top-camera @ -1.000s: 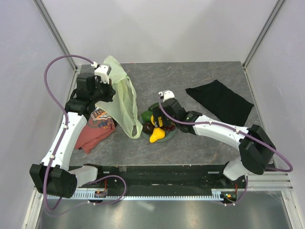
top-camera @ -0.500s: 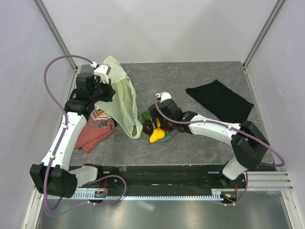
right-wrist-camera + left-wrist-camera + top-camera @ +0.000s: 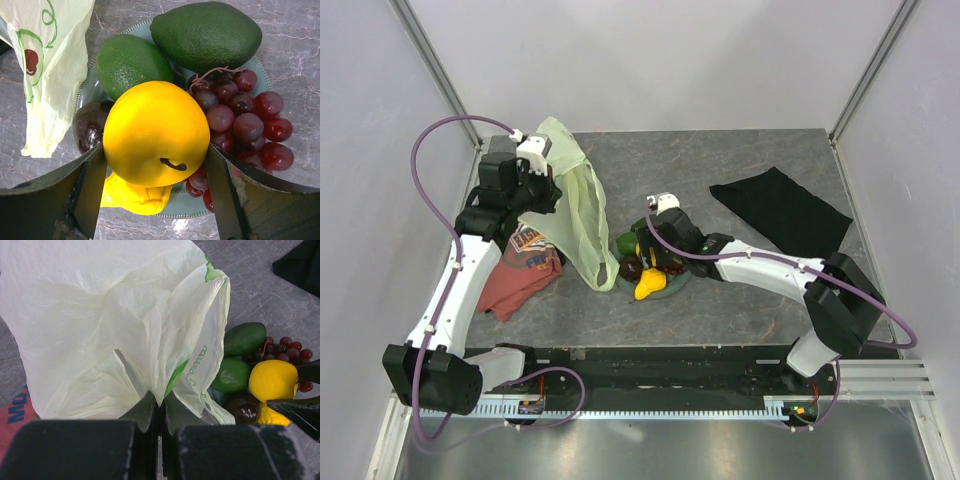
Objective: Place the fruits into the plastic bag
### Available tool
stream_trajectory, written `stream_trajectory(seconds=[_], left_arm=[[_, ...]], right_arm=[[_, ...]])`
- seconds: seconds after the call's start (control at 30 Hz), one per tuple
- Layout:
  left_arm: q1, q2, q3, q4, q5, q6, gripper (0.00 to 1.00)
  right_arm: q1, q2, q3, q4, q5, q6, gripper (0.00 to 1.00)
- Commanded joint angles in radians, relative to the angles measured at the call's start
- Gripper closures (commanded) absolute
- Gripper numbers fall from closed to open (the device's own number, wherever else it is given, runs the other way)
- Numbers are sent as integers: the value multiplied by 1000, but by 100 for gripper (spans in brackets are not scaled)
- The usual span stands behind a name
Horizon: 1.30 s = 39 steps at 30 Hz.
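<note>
A pale green plastic bag [image 3: 578, 215] hangs from my left gripper [image 3: 161, 410], which is shut on a pinched fold of it at the table's left. The fruits lie on a grey-green plate [image 3: 200, 205] just right of the bag's lower end. My right gripper [image 3: 156, 165] is down over the plate, its two fingers against either side of the yellow round fruit [image 3: 150, 125]. Under that fruit lies the yellow pear [image 3: 132, 197]. Two dark green fruits [image 3: 207, 32] lie behind, a dark plum [image 3: 89, 125] on the left and red grapes [image 3: 250, 120] on the right.
A red printed T-shirt [image 3: 525, 270] lies on the table under the left arm. A black cloth [image 3: 780, 212] lies at the back right. Pale walls and metal posts close in the table on three sides.
My right gripper has moved left and down over the plate, and its jaws have narrowed onto the yellow round fruit. The left arm and the bag have stayed put.
</note>
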State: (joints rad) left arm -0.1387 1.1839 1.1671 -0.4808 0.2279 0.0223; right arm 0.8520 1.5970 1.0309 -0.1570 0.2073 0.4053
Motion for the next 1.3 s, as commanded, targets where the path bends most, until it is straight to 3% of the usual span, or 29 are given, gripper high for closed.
stream_trajectory(seconds=[0.0, 0.17, 0.33, 0.7, 0.87, 1.13, 1.27], left_arm=[[7, -12, 8, 19, 27, -1, 98], [10, -13, 11, 19, 37, -5, 98], [16, -15, 11, 19, 45, -10, 99], [27, -10, 11, 22, 48, -13, 98], [36, -9, 8, 27, 48, -15, 98], [59, -12, 3, 33, 56, -13, 99], [70, -10, 2, 44, 96, -48, 98]], right_arm=[[18, -91, 49, 17, 36, -28, 44], [59, -203, 69, 40, 92, -86, 48], [116, -180, 136, 138, -9, -118, 51], [165, 280, 599, 160, -157, -141, 54], [154, 472, 782, 77, -48, -169, 55], [55, 624, 856, 94, -13, -60, 56], [39, 682, 928, 94, 105, -63, 56]])
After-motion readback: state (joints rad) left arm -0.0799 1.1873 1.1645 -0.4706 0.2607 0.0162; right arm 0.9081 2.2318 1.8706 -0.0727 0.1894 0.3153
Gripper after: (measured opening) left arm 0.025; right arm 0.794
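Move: The right hand already grips the yellow fruit in the bowl; the bag's mouth, held up by the shut left fingers, is about 18 cm to its left, 10 cm ahead and 5 cm higher. The bag's dangling lower end is some 12 cm left and 8 cm back. In the bowl, the nearer green fruit sits about 6 cm left and 1 cm ahead, the dark fruit 5 cm left and 5 cm back. From the left hand the mouth is some 6 cm right, 2 cm ahead and 10 cm below. Up first, about 15 cm, then in an arc to the left, the right hand carries the gripped yellow fruit over to the bag, tilting its fingers up some 20 degrees. Roughly 20 cm over, it turns forward and down, pushing in at the mouth against the plastic, still gripping. The left hand keeps its pinch on the bag while shifting some 3 cm left and about halfway back. ##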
